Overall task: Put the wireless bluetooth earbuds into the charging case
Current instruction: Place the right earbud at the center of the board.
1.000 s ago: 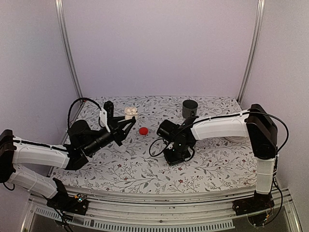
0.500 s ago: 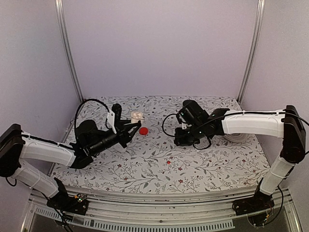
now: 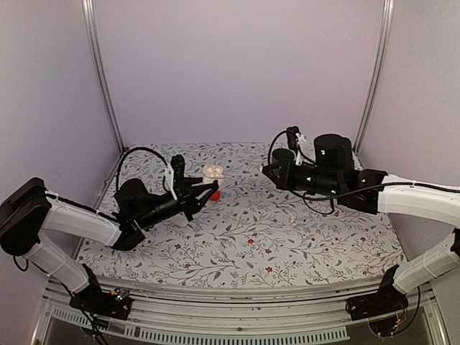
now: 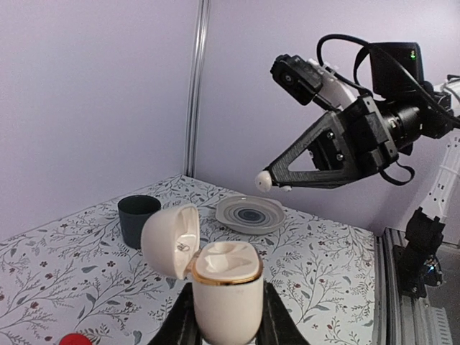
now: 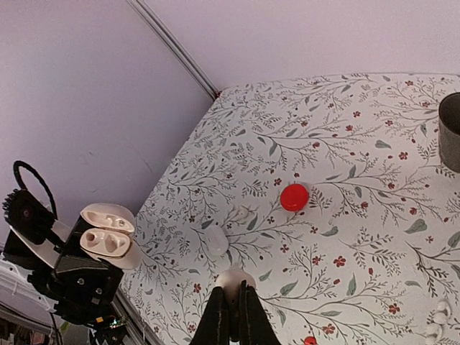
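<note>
The cream-white charging case (image 4: 226, 287) stands upright between my left gripper's (image 4: 226, 310) fingers, lid (image 4: 169, 241) flipped open to the left, both hollows showing. From above, the case (image 3: 213, 172) sits at the tip of the left gripper (image 3: 207, 185), over the back left of the table. My right gripper (image 5: 233, 293) is shut on a white earbud (image 5: 235, 277), held in the air. In the left wrist view that earbud (image 4: 265, 182) hangs above and behind the case, apart from it. From the right wrist, the case (image 5: 106, 238) lies far to the lower left.
A flat red disc (image 5: 294, 196) lies on the flowered cloth near the left gripper. Two small whitish pieces (image 5: 217, 241) lie beside it; I cannot tell what they are. A dark grey mug (image 4: 138, 219) and a grey plate (image 4: 249, 214) stand at the back.
The right arm rose off the middle of the table and swung to the back right, carrying the earbud. The left arm carried the open case a little to the right.
</note>
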You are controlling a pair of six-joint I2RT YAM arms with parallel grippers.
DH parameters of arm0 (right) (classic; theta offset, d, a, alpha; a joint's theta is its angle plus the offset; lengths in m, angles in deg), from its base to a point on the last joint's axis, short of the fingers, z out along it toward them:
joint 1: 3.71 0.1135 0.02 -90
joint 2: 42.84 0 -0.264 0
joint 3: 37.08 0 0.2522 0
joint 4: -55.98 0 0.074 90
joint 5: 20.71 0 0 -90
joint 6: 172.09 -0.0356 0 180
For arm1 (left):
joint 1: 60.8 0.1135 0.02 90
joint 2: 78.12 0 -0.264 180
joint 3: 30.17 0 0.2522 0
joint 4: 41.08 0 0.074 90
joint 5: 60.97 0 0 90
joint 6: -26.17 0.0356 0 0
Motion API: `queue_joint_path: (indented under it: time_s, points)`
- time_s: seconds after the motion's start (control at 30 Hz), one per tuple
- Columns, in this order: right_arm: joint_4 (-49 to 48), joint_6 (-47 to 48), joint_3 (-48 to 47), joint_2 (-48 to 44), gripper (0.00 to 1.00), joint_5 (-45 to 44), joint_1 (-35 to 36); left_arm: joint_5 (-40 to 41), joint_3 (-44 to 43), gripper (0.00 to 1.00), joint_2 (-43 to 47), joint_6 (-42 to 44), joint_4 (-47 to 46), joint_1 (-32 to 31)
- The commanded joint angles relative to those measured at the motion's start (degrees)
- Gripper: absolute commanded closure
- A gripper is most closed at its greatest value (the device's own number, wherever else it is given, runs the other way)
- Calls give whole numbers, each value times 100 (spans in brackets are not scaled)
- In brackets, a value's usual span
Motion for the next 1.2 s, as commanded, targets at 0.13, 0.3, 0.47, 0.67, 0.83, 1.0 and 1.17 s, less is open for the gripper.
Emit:
queue_joint_path:
  time_s: [0.13,0.3,0.47,0.67,0.83,1.0,1.17]
  points:
    - [-1781,441,371,-346,95,886,-5,-887,-308,100,-636,256,-1476,-11]
    - [-2254,537,437,-359,94,1407,-4,-1051,-534,100,-818,244,-1518,-79]
    - [-2605,548,469,-284,95,1897,0,-1159,-690,100,-911,152,-1677,-202]
    - [-1915,561,436,-356,95,1084,-3,-316,-661,100,-810,195,-1574,-240]
    - [159,235,545,-14,95,-46,-57,869,-159,100,-321,310,-1392,-167]
    - [550,-264,1080,459,96,-207,10,898,64,100,18,287,-1013,-161]
    - [1349,-794,779,1313,96,-574,82,870,175,100,86,179,-937,-154]
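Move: The right hand already pinches the white earbud; the bare middle of the board lies some 24 cm below it, about 4 cm back and 3 cm right. The red bead there is roughly 3 cm back, 2 cm left of this hand; the white hooked pieces 5 cm ahead, 10 cm right; the red case 14 cm ahead, 14 cm left, all about 25 cm below. From the left hand, which holds the open white case, that spot is about 16 cm right, 1 cm back, 23 cm below. Up first, about 8 cm with a little back and left, then sharply down some 24 cm and to the right, the right hand carries the pinched earbud towards the middle of the board, tipping its fingers steeply downward on the descent. The left hand keeps the case, easing right, back and up about 4 cm, then swinging back left as its fingers tilt up. ##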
